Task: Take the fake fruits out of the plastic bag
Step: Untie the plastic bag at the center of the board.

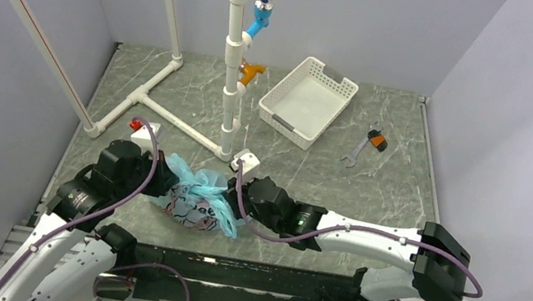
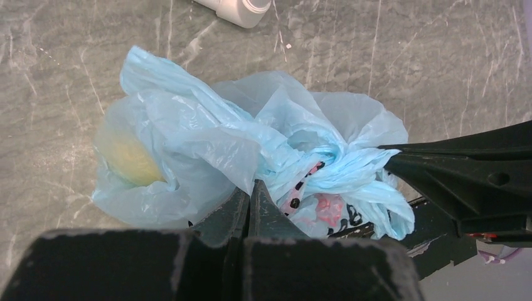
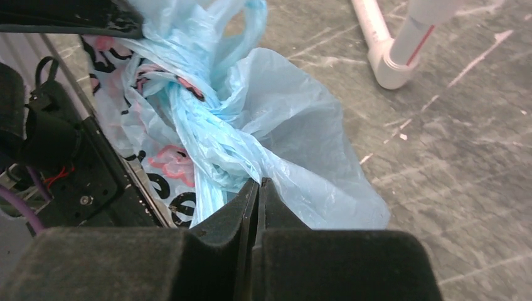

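The plastic bag (image 1: 197, 198) lies crumpled on the table between my two grippers, light blue with dark and pink prints. Through its thin skin on the left, in the left wrist view, shows one yellow-orange fake fruit (image 2: 128, 160); other fruits are hidden inside. My left gripper (image 1: 165, 182) is shut, its tips (image 2: 251, 188) pinching a fold of the plastic bag (image 2: 251, 135). My right gripper (image 1: 237, 205) is shut too, its tips (image 3: 258, 183) closed on the twisted handle end of the bag (image 3: 282, 125). The right fingers (image 2: 452, 169) reach in from the right of the left wrist view.
A white perforated basket (image 1: 308, 100) stands at the back, with an orange-handled wrench (image 1: 370, 142) to its right. A white pipe frame (image 1: 235, 54) rises just behind the bag; its foot (image 3: 389, 56) is close by. The front rail (image 1: 242, 272) runs just below the bag.
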You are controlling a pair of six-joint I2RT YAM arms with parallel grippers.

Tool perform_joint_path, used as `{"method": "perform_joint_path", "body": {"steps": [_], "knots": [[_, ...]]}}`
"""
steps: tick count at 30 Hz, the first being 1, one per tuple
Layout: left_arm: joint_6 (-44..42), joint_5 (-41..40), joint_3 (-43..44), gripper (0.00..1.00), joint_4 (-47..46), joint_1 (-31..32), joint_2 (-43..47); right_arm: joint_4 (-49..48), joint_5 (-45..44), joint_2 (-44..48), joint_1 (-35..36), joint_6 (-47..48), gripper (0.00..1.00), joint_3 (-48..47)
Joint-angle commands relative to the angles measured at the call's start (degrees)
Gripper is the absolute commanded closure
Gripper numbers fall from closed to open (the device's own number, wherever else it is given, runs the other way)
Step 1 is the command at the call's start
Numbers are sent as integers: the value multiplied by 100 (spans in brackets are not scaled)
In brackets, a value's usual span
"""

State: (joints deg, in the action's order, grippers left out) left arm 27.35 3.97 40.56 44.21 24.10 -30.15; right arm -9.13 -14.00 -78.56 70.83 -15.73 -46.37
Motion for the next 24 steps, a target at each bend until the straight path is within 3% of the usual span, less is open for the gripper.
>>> {"method": "perform_joint_path", "body": {"steps": [1, 4, 7, 13, 17, 21, 24], "knots": [[16, -379, 91, 100, 38, -19, 97, 541, -840, 518, -83, -177, 99, 158], [47, -379, 79, 100, 43, -19, 135, 760, -1162, 1037, -367, -615, 99, 575], [21, -379, 63, 100, 3, -19, 120, 810, -521, 1353, -925, -778, 98, 859], [-51, -257, 47, 100, -78, -13, 54, 796, 238, 1200, -963, -438, 90, 597], [-55, -204, 49, 100, -79, 22, -22, 885, 470, 1134, -939, -75, 75, 243], [-44, -209, 42, 100, -87, 96, -35, 1208, 675, 1061, -909, 247, 46, -282], [-24, -236, 32, 100, -86, 123, -26, 1500, 745, 846, -657, 641, 32, -800]]}}
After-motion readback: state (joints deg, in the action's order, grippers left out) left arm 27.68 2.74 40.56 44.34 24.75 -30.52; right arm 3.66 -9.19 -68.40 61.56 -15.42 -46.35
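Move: Both hands already pinch the twisted blue bag. Its knot lies about 6 cm left of the right hand, level ahead and some 2 cm lower; from the left hand it is roughly 6 cm right and 1 cm ahead. The bag's full belly sits about 7 cm left and 5 cm back from the right hand, 6 cm lower; the pipe foot is 8 cm ahead, 3 cm left. Left keeps its pinch while right tugs the bag end rightward and forward some 9 cm, then eases back, opening. ##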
